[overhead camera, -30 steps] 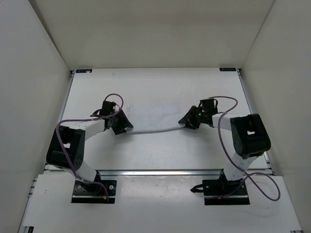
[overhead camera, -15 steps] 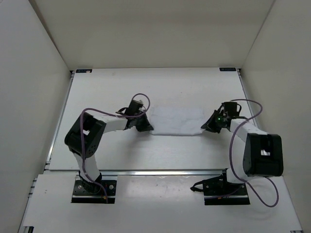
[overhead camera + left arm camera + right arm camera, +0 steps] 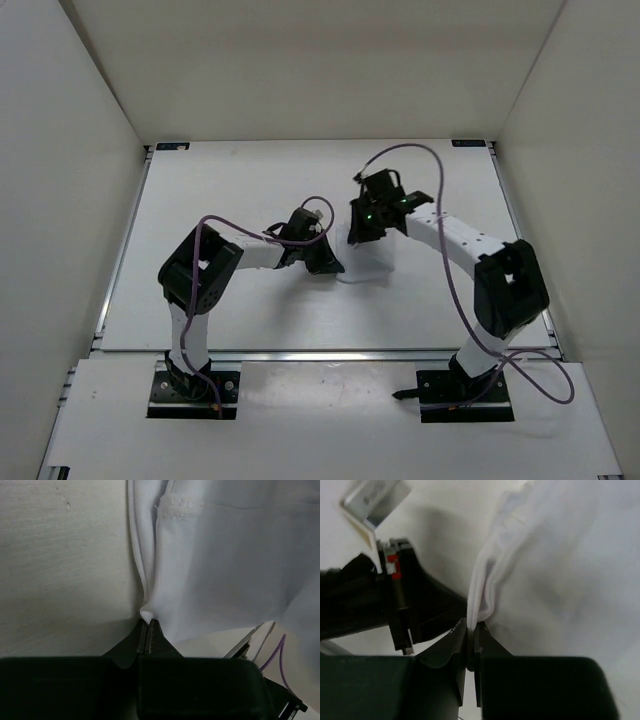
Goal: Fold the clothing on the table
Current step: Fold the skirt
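The clothing (image 3: 366, 264) is a thin white fabric piece, folded into a small, squarish piece at the middle of the table (image 3: 220, 180), white on white and hard to outline. My left gripper (image 3: 334, 268) is shut on one folded edge of the clothing (image 3: 225, 565), the jaws closed on a small nub of fabric in front of the left gripper (image 3: 148, 623). My right gripper (image 3: 356, 236) stands just behind and right of it. It is shut on several stacked layers of the clothing (image 3: 560, 570), which rise from the right gripper (image 3: 473, 628).
Plain white walls stand to the left (image 3: 60, 200), right (image 3: 580, 180) and back. Metal rails run along the table's front edge (image 3: 330, 353) and sides. Purple cables (image 3: 420, 150) loop over both arms. The left arm's black gripper body (image 3: 400, 605) sits close beside my right fingers.
Both grippers have shut on the cloth's ends and moved inward toward the table's middle. The right one swung furthest left. The cloth is now being doubled over, its right end brought toward its left end.
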Controlling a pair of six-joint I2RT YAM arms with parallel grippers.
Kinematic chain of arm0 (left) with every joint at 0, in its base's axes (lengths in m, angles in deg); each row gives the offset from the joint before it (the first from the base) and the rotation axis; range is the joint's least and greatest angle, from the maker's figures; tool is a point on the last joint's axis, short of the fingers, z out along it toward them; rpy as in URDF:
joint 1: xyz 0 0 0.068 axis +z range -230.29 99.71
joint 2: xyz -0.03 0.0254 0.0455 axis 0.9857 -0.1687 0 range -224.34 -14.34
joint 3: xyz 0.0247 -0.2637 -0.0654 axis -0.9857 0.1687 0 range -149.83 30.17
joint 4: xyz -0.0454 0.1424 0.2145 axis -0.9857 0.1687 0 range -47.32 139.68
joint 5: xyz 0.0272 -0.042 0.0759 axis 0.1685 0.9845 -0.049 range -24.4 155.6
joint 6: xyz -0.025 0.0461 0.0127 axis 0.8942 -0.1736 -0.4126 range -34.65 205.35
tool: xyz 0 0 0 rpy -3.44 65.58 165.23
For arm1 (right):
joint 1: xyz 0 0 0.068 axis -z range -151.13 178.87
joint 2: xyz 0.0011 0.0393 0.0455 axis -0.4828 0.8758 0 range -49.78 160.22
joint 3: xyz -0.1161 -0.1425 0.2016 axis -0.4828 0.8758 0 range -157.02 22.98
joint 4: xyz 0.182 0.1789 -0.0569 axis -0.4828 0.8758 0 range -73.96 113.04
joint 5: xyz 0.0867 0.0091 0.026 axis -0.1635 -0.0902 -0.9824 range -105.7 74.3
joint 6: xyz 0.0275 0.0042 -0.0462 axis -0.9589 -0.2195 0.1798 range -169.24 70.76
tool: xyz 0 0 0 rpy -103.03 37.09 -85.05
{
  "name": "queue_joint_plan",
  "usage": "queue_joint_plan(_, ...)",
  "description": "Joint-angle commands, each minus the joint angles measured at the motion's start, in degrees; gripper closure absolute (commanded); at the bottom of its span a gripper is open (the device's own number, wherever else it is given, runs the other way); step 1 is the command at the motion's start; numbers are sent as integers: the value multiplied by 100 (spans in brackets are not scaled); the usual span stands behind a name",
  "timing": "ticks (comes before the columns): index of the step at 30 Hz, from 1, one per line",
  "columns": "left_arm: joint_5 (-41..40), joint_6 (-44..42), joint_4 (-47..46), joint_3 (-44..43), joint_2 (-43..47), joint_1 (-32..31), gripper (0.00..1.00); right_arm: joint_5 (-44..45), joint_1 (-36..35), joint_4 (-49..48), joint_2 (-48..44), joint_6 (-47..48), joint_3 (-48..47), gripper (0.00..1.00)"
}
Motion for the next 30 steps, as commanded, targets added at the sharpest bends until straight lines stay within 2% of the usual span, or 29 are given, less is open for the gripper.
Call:
queue_joint_plan(1,-10,-47,58,162,176,78,100,-265,-517,-305,489,-622,212,100)
queue_joint_plan(4,16,-56,23,399,273,139,100,-607,-947,-904,797,-966,546,100)
queue_joint_plan(8,-90,-214,102,620,432,209,100,-977,-914,-1554,965,-1274,1029,100)
queue_joint_plan(14,192,-144,-188,910,546,219,100,-1250,-773,-1643,1211,-1064,925,99)
queue_joint_plan(15,270,-144,-180,945,546,201,97,-1293,-747,-1635,1228,-1038,907,98)
queue_joint_plan(18,490,-83,-250,980,773,236,71,-1557,-606,-1565,1106,-1037,671,71)
queue_joint_plan(19,551,-39,-293,1015,827,245,64,-1723,-553,-1608,888,-1011,678,68)
queue_joint_plan(22,893,242,-688,1190,1160,490,62,-1742,-483,-1382,203,-1090,573,64)
queue_joint_plan(24,974,304,-646,1235,1397,587,38,-1786,-360,-1118,-238,-1212,529,62)
queue_joint_plan(25,1017,278,-628,1278,1477,649,1,-1829,-212,-1012,-561,-1291,642,61)
queue_joint_plan(28,1114,279,-566,1559,1969,869,1,-1690,176,-870,-1588,-1476,1108,61)
queue_joint_plan(30,1123,287,-601,1962,2521,1096,2,-1689,684,-949,-2162,-1643,1800,62)
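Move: The skirt's near left corner is already pinched in the left fingers, just off the table. The right hand holds the skirt's other near corner raised, and from there the left-hand corner is about 6 cm back, 6 cm to the left and 12 cm down. The middle of the lying cloth is some 1 cm back and 1 cm left of the right hand, 13 cm below; the fold is roughly level with it, 5 cm to its right, 11 cm down. The right hand carries its pinched corner down about 10 cm while going back and left some 6 cm each, laying it beside the corner in the left fingers, which slide left some 2.5 cm and a little back, drawing that corner with them. After a brief stay there both grippers open and let go, the right rising steeply some 15 cm and swinging back to the right, the left rising about 6 cm and easing away to the left of the skirt. ##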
